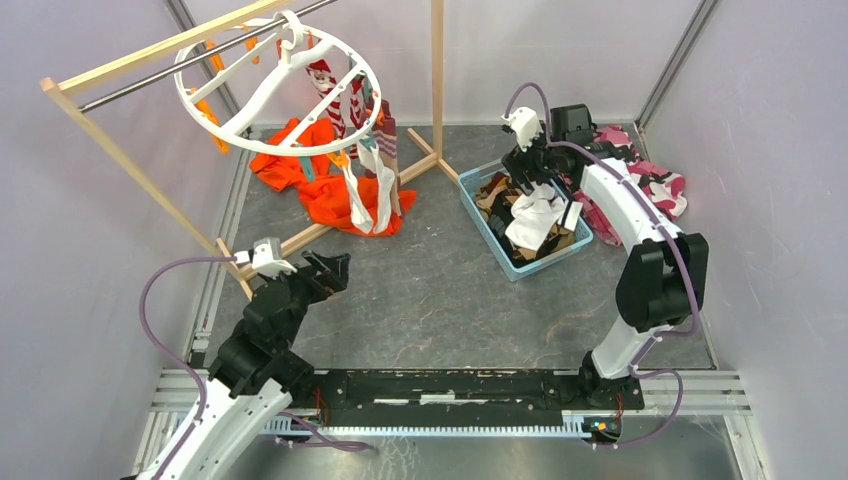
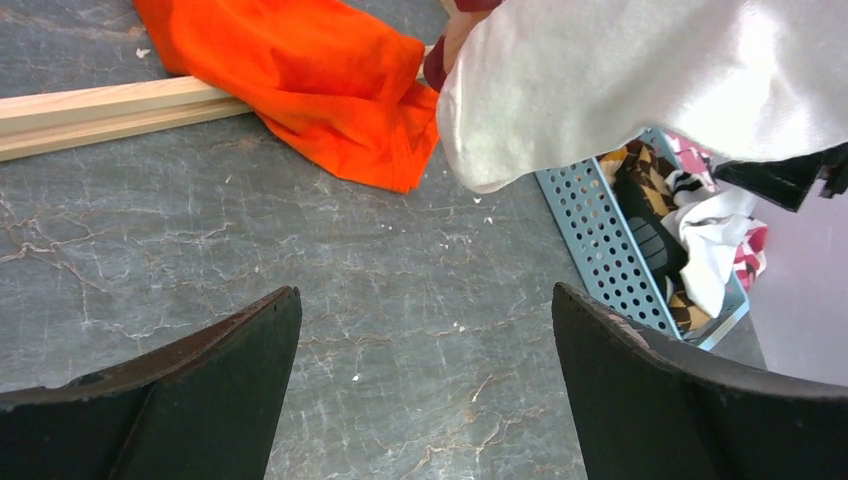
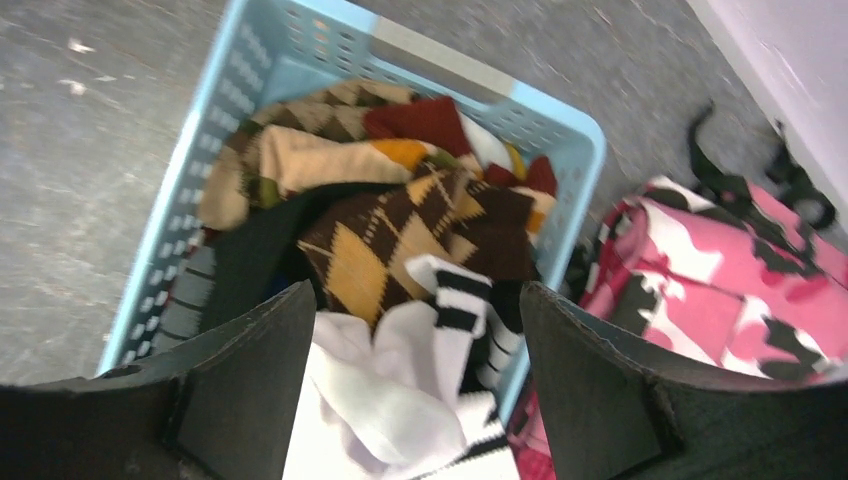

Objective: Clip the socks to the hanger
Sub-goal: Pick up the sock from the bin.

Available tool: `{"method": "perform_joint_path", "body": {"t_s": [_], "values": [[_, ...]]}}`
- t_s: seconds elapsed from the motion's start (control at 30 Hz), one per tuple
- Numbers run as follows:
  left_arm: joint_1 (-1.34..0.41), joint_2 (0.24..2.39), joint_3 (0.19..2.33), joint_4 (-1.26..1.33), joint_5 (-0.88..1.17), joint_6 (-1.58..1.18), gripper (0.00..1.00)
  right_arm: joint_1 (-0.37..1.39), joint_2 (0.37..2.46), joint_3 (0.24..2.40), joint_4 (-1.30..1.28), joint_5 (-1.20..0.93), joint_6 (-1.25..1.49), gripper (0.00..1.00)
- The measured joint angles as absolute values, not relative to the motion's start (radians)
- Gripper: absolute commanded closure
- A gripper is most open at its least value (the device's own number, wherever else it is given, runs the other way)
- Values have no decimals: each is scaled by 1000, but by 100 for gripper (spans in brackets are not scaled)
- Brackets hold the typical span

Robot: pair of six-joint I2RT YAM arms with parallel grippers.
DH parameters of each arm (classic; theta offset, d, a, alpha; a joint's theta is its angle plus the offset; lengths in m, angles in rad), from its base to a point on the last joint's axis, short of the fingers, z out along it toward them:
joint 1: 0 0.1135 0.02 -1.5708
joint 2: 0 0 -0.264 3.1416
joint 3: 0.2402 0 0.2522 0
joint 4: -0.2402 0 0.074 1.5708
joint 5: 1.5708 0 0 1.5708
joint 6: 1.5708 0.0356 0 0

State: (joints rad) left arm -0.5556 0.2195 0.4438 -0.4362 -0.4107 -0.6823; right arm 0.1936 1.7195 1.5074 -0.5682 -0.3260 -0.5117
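The white round hanger (image 1: 262, 100) hangs from the rack bar at the back left, with a red-and-white striped sock (image 1: 338, 100) and white socks (image 1: 362, 195) clipped to it. More socks fill the blue basket (image 3: 440, 60): a brown argyle one (image 3: 380, 240) and a white sock with black stripes (image 3: 400, 380) on top. My right gripper (image 3: 418, 300) is low over the basket, open, its fingers on either side of that white sock. My left gripper (image 2: 425, 300) hovers open and empty over the floor, near a hanging white sock (image 2: 640, 80).
An orange garment (image 2: 300, 70) lies on the wooden rack's base (image 2: 100, 110) under the hanger. A pink camouflage cloth (image 3: 720, 270) lies right of the basket. Grey walls close in on both sides.
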Motion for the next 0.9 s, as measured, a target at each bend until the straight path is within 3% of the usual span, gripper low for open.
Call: {"method": "perform_joint_path", "body": {"t_s": [0.13, 0.37, 0.47, 0.57, 0.67, 0.73, 0.9], "values": [[-556, 260, 444, -427, -401, -682, 0, 193, 1696, 1487, -565, -212, -512, 19], [-556, 266, 444, -397, -384, -682, 0, 191, 1648, 1430, -582, -167, -506, 39], [-556, 268, 444, -395, -382, -682, 0, 191, 1630, 1396, -600, -175, -500, 53], [-556, 268, 444, -394, -381, -682, 0, 190, 1625, 1372, -611, -183, -498, 81], [-556, 268, 444, -394, -371, -682, 0, 187, 1624, 1367, -623, -203, -496, 95], [-556, 268, 444, -394, -356, -681, 0, 185, 1616, 1367, -622, -221, -494, 100], [-556, 260, 444, -383, -300, -657, 0, 169, 1552, 1373, -621, -299, -496, 100]]}}
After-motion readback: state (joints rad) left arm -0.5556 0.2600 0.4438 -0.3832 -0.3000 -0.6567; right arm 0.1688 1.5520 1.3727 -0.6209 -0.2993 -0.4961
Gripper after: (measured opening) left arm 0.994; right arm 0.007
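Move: Inside the light-blue bin, the white sock's middle is about 6 cm back from the right hand, 3 cm to its right and 5 cm below. The brown argyle sock lies level ahead, some 4 cm to the hand's left and 6 cm down; the black sock is 6 cm back and 8 cm left, 7 cm down. From the left hand the white sock is roughly 17 cm ahead, 42 cm right and 8 cm lower. Sliding about 3 cm to its right, then drawing back some 4 cm while sinking about 2.5 cm, the right hand brings its part-open fingers onto the white sock. They shut fully and pinch its cloth, and the hand then rises about 3 cm with it. The idle left hand drifts 2 cm right, fingers open. ##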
